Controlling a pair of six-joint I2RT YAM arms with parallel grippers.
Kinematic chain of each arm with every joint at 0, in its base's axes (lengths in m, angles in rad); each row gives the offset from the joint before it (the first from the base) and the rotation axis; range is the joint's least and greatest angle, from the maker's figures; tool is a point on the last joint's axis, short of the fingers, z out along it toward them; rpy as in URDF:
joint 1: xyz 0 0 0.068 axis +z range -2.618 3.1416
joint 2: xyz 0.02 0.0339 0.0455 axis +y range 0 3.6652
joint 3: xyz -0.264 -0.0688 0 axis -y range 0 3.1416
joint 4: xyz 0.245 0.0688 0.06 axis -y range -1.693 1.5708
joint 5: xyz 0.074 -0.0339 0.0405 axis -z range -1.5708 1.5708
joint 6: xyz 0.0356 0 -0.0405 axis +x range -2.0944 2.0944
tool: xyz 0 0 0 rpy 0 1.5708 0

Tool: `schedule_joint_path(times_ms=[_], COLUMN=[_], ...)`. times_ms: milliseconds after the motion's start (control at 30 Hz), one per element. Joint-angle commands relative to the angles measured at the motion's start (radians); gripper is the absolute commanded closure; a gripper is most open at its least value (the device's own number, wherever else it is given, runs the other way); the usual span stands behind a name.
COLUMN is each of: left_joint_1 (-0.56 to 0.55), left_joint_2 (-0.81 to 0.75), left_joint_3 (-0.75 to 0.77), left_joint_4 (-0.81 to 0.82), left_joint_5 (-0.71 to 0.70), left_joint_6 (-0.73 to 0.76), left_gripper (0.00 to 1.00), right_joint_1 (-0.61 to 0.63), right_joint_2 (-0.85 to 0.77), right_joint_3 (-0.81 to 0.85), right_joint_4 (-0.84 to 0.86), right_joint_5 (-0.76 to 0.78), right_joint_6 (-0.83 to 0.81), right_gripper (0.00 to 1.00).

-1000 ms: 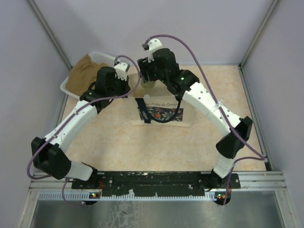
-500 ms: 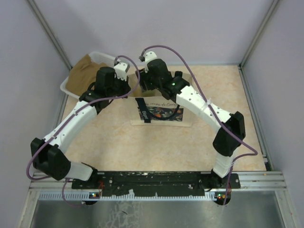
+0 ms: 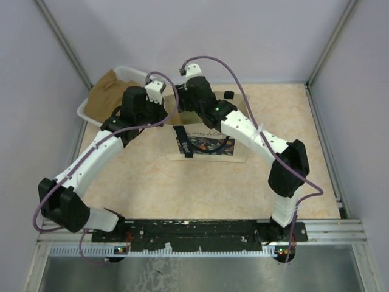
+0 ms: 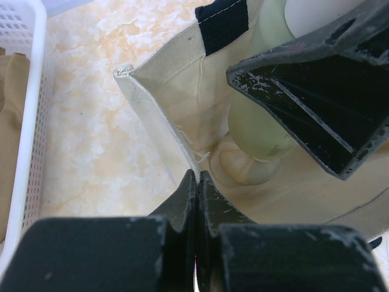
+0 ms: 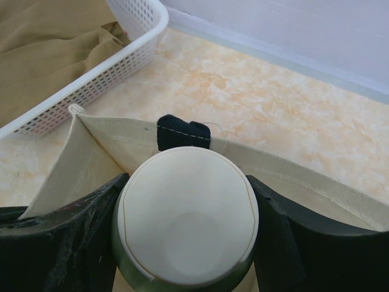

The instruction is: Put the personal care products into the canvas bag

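Note:
The canvas bag (image 3: 209,148) stands mid-table with its floral panel facing the front. My left gripper (image 4: 198,175) is shut on the bag's near rim (image 4: 159,115) and holds the mouth open. My right gripper (image 5: 188,228) is shut on the pale green bottle (image 5: 188,213), seen from above its cream cap, with the black fingers (image 5: 70,240) on both sides of it. In the left wrist view the pale green bottle (image 4: 260,125) hangs inside the bag's mouth, close to the cloth. A black strap (image 5: 183,133) is stitched to the far rim. A round beige item also shows in the bag, below the bottle.
A white perforated basket (image 3: 135,74) holding brown cloth (image 3: 103,91) stands at the back left, its rim (image 5: 115,67) close to the bag's corner. Grey walls and metal posts bound the table on three sides.
The right arm has moved down, bringing the green bottle into the bag's mouth. The left arm has stayed still, holding the rim.

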Motion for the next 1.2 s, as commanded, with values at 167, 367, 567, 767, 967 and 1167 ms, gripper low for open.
schedule_joint_path(times_ms=[167,367,567,767,967,1167], left_joint_1=[0.011,0.012,0.011,0.011,0.012,0.011], left_joint_2=[-0.03,-0.029,-0.023,-0.025,-0.022,-0.019], left_joint_3=[0.006,0.01,0.01,0.009,0.007,0.009], left_joint_4=[0.063,0.059,0.059,0.056,0.059,0.059], left_joint_5=[0.007,0.002,0.003,0.0,0.005,0.011], left_joint_6=[0.001,-0.001,-0.002,-0.001,-0.002,-0.004], left_gripper=[1.0,1.0,1.0,1.0,1.0,1.0], right_joint_1=[-0.014,-0.056,-0.09,-0.092,-0.092,-0.092], right_joint_2=[-0.119,-0.239,-0.27,-0.245,-0.246,-0.222], right_joint_3=[-0.044,-0.119,-0.238,-0.301,-0.36,-0.35], right_joint_4=[-0.166,-0.18,-0.139,-0.117,-0.093,-0.118], right_joint_5=[0.14,0.173,0.151,0.146,0.139,0.131], right_joint_6=[-0.019,-0.019,-0.009,0.013,0.027,0.037], right_gripper=[1.0,1.0,1.0,1.0,1.0,0.67])
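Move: My right hand still grips the pale green bottle by its white cap, over the left end of the canvas bag. The bag's middle, where the bottle is going, is about 7 cm to the right, 4 cm back and 14 cm below. The silver bottle lies in the bag roughly 20 cm under this hand, 2 cm to its right and 1 cm back; the back rim's left dark tab is 5 cm ahead, 2 cm left and 5 cm lower. From my left hand, the bag's middle is some 17 cm right, level fore-and-aft and 11 cm below. I carry the green bottle to the right along the bag's opening about 10 cm, away from the rim my left hand keeps pinched, easing back some 4 cm on the way. Then I lower it about 8 cm between the bag walls, tipping my right fingers roughly 10 degrees farther down and turning them a little clockwise, with the grip on the cap kept. ##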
